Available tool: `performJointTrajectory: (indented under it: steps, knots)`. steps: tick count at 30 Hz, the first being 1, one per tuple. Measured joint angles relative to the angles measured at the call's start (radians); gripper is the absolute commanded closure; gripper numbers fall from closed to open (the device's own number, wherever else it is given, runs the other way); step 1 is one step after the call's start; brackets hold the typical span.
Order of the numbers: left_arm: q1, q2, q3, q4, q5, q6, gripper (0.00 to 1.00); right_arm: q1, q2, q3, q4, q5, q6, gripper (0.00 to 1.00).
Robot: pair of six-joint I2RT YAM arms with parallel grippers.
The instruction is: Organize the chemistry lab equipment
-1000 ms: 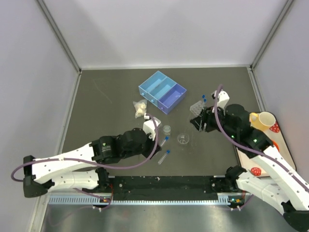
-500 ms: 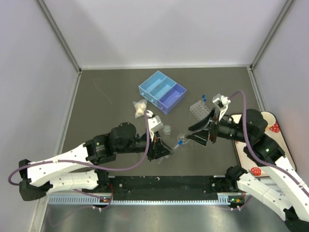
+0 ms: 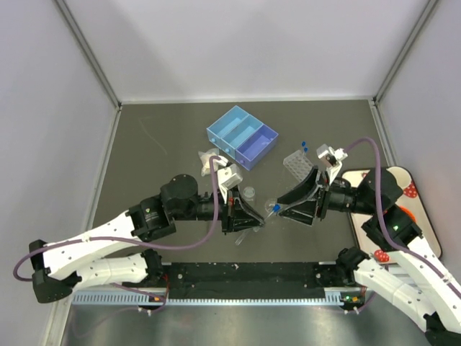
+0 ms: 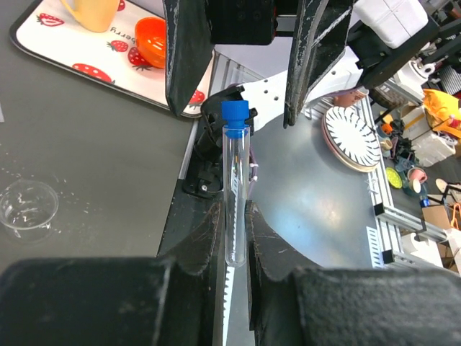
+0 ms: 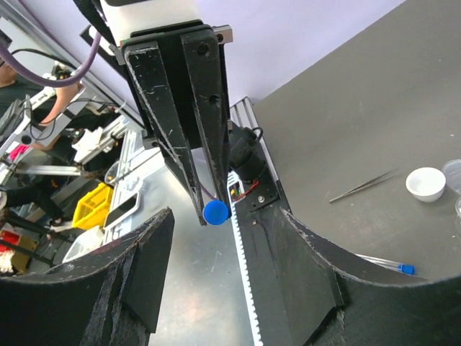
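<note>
My left gripper [image 4: 234, 238] is shut on the lower end of a clear blue-capped test tube [image 4: 235, 180] and holds it out above the table's middle. The tube's cap [image 5: 215, 212] points at my right gripper [image 5: 225, 216], which is open, its fingers either side of the cap and not touching it. From above, the two grippers [image 3: 259, 221] [image 3: 278, 210] meet tip to tip. The clear holed tube rack [image 3: 296, 163] stands behind the right gripper with blue-capped tubes [image 3: 304, 145] in it. Another test tube [image 5: 385, 264] lies on the table.
A blue compartment box [image 3: 243, 137] sits at the back centre, a white crumpled item [image 3: 209, 162] left of it. A tiny beaker [image 3: 249, 192], tweezers [image 5: 364, 186] and a small white dish [image 5: 425, 183] lie nearby. The strawberry tray [image 4: 86, 61] holds a yellow mug [image 4: 94, 11] and orange bowl [image 4: 155, 43].
My left gripper took a tube off the table and raised it toward the right. My right gripper left the rack and swung in, now facing the tube's cap.
</note>
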Motion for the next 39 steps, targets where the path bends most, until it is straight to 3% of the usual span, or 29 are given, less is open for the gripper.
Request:
performJointTrajectory:
  steps: [7,11,19,22,27,29,32,33,35,36,38,39]
  knots:
    - [0.004,0.031,0.002,0.028,0.036,-0.018,1.0,0.012,0.0,-0.013,0.061,-0.029,0.04,0.45]
    - [0.006,0.041,0.003,0.034,0.041,-0.021,1.0,0.034,0.002,-0.013,0.082,-0.032,0.048,0.54]
    - [0.016,0.041,0.011,0.048,0.042,-0.023,1.0,0.052,0.021,-0.014,0.09,-0.035,0.049,0.56]
    - [0.018,0.041,0.012,0.051,0.045,-0.025,1.0,0.053,0.021,-0.019,0.092,-0.035,0.047,0.66]
    - [0.019,0.041,0.013,0.063,0.065,-0.027,1.0,0.059,0.021,-0.019,0.091,-0.024,0.046,0.96]
    - [0.019,0.041,0.014,0.064,0.067,-0.029,0.99,0.059,0.021,-0.019,0.09,-0.018,0.042,1.0]
    - [0.02,0.041,0.014,0.063,0.067,-0.032,0.72,0.059,0.021,-0.019,0.087,-0.01,0.041,1.0]
    - [0.02,0.041,0.014,0.063,0.066,-0.033,0.51,0.059,0.021,-0.019,0.086,-0.008,0.041,1.0]
    - [0.02,0.041,0.014,0.063,0.063,-0.032,0.33,0.06,0.021,-0.019,0.083,-0.003,0.038,1.0]
    - [0.021,0.041,0.014,0.062,0.06,-0.037,0.15,0.061,0.021,-0.019,0.08,0.0,0.037,1.0]
    - [0.022,0.041,0.014,0.055,0.052,-0.04,0.01,0.064,0.022,-0.019,0.064,0.016,0.025,1.0]
    - [0.022,0.041,0.014,0.049,0.047,-0.031,0.01,0.065,0.023,-0.018,0.051,0.029,0.014,1.0]
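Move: The left hand holds a test tube near its lower end, cap out to the right; the open right gripper waits some 9 cm to the left hand's right and 3 cm farther forward. For the right hand the blue cap lies about 2 cm left and 1 cm back, nearly level. Far below, about 28 cm under the right hand, are the glass dish some 14 cm ahead and 1 cm right, a loose tube about 4 cm ahead and 11 cm left, and the rack roughly 33 cm ahead and 14 cm right. The right hand eases back and left, each by about 1 cm, with a slight counter-clockwise turn of some 5 degrees, to take the tube's cap between its half-open fingers, while the left hand nudges the tube about 1 cm right towards it and then holds nearly still. The right fingers shut and pinch the tube at the blue cap, and only after that does the left gripper spring wide open and let go of the glass, staying around the tube as the right hand begins to drift forward again. ##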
